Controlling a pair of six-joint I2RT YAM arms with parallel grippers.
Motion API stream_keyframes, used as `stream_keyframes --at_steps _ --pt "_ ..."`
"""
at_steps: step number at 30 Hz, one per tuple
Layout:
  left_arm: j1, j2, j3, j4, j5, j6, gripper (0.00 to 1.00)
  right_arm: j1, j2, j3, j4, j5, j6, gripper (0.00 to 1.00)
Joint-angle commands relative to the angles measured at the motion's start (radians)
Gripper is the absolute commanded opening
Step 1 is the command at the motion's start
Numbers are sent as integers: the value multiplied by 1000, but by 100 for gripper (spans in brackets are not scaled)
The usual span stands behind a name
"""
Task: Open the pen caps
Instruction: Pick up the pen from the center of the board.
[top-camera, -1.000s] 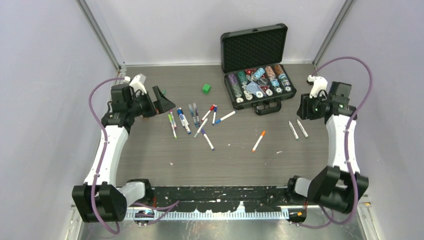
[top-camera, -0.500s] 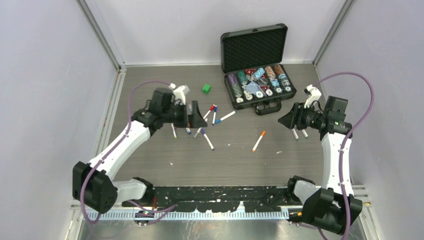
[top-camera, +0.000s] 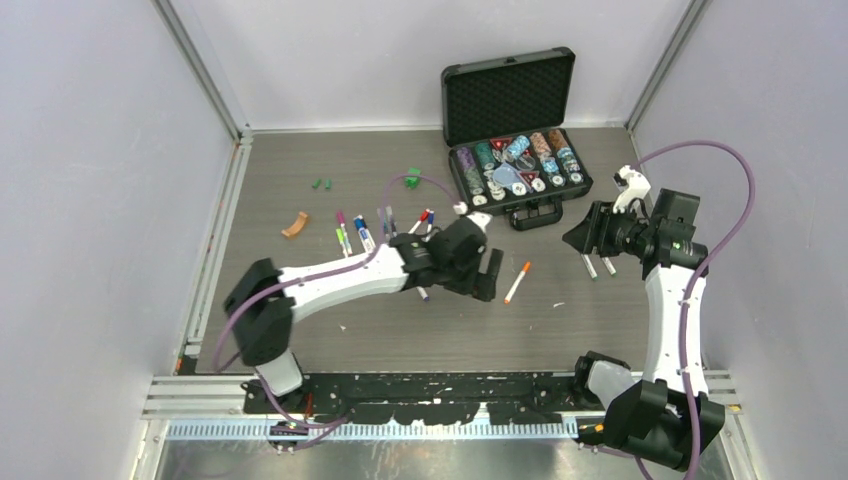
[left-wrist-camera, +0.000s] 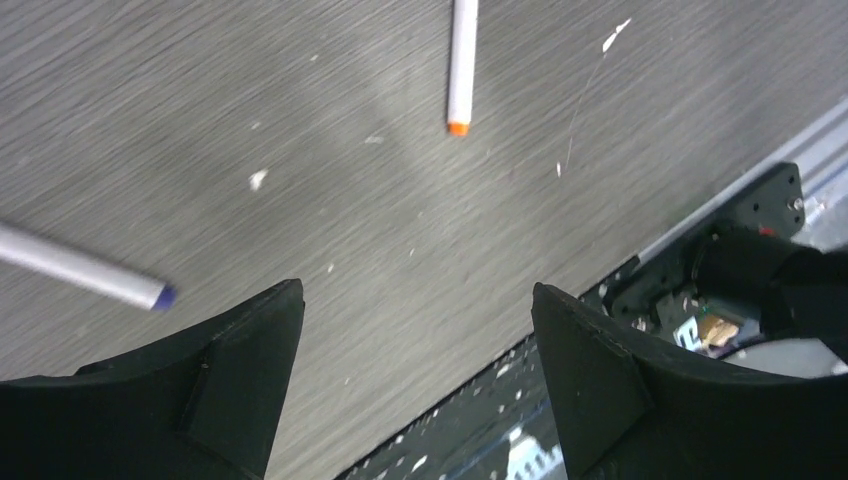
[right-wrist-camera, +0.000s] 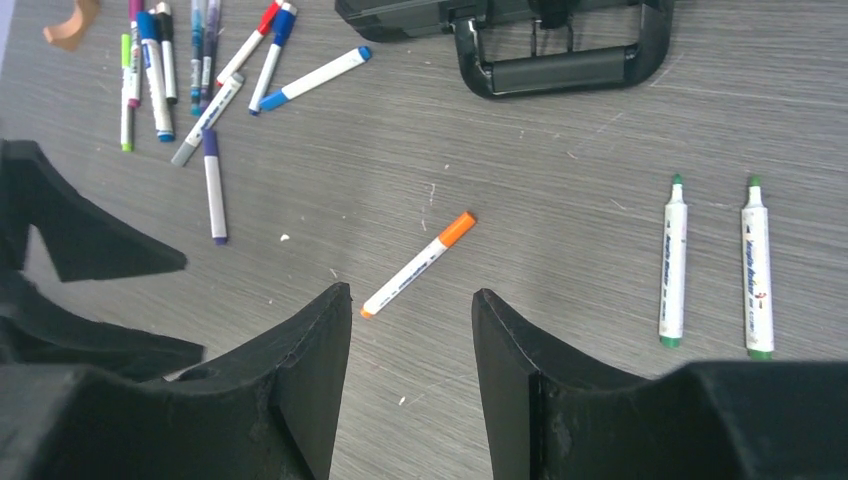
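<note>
An orange-capped pen (top-camera: 517, 282) lies alone at mid-table; its orange pen cap (right-wrist-camera: 457, 228) is on. My left gripper (top-camera: 488, 277) hovers just left of it, open and holding nothing; from the left wrist the pen (left-wrist-camera: 461, 65) sits ahead of the gripper (left-wrist-camera: 415, 290). My right gripper (top-camera: 575, 238) is open and holds nothing; in its wrist view the gripper (right-wrist-camera: 412, 293) frames the orange pen's bare end. Two green pens (right-wrist-camera: 673, 262) lie to its right with tips exposed. Several capped pens (top-camera: 385, 228) cluster at left. Two tiny green caps (top-camera: 320, 184) lie loose.
An open black case (top-camera: 515, 150) of poker chips stands at the back right, its handle (right-wrist-camera: 560, 70) facing the pens. A small green cube (top-camera: 412, 178) sits behind the pen cluster. A curved tan piece (top-camera: 295, 224) lies at left. A purple pen (left-wrist-camera: 80, 268) lies left of my left fingers.
My left arm swung from the far left across the pen cluster to the table's middle, its jaws narrowing slightly. My right gripper moved inward and opened wider.
</note>
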Motion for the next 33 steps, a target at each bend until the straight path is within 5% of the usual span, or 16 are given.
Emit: stream_keyframes --at_steps 1,12,33 --pt "-64 162 174 -70 -118 -83 85 -5 -10 47 10 59 30 53" --pt "-164 509 538 -255 -246 -129 74 -12 -11 52 21 115 56 54" --pt "-166 820 987 -431 -339 12 51 -14 -11 50 20 90 52 54"
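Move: The orange pen lies some 6 cm ahead of my left hand, about 10 cm to its right and roughly 13 cm below. A purple pen lies about 22 cm left of the orange pen, level with it. The nearer uncapped green pen is some 16 cm to its right and 4 cm farther out, the poker case handle about 17 cm beyond it and 4 cm right. From my right hand the orange pen is about 14 cm left, straight across, and 20 cm below. I swing my left hand right and down towards the orange pen, about 13 cm across and 9 cm lower, quickly at first, then slowing and edging a little forward as I settle above its plain end. Meanwhile I tip the fingers some 20 degrees steeper and narrow them from nearly wide to about half open, not touching the pen yet. ##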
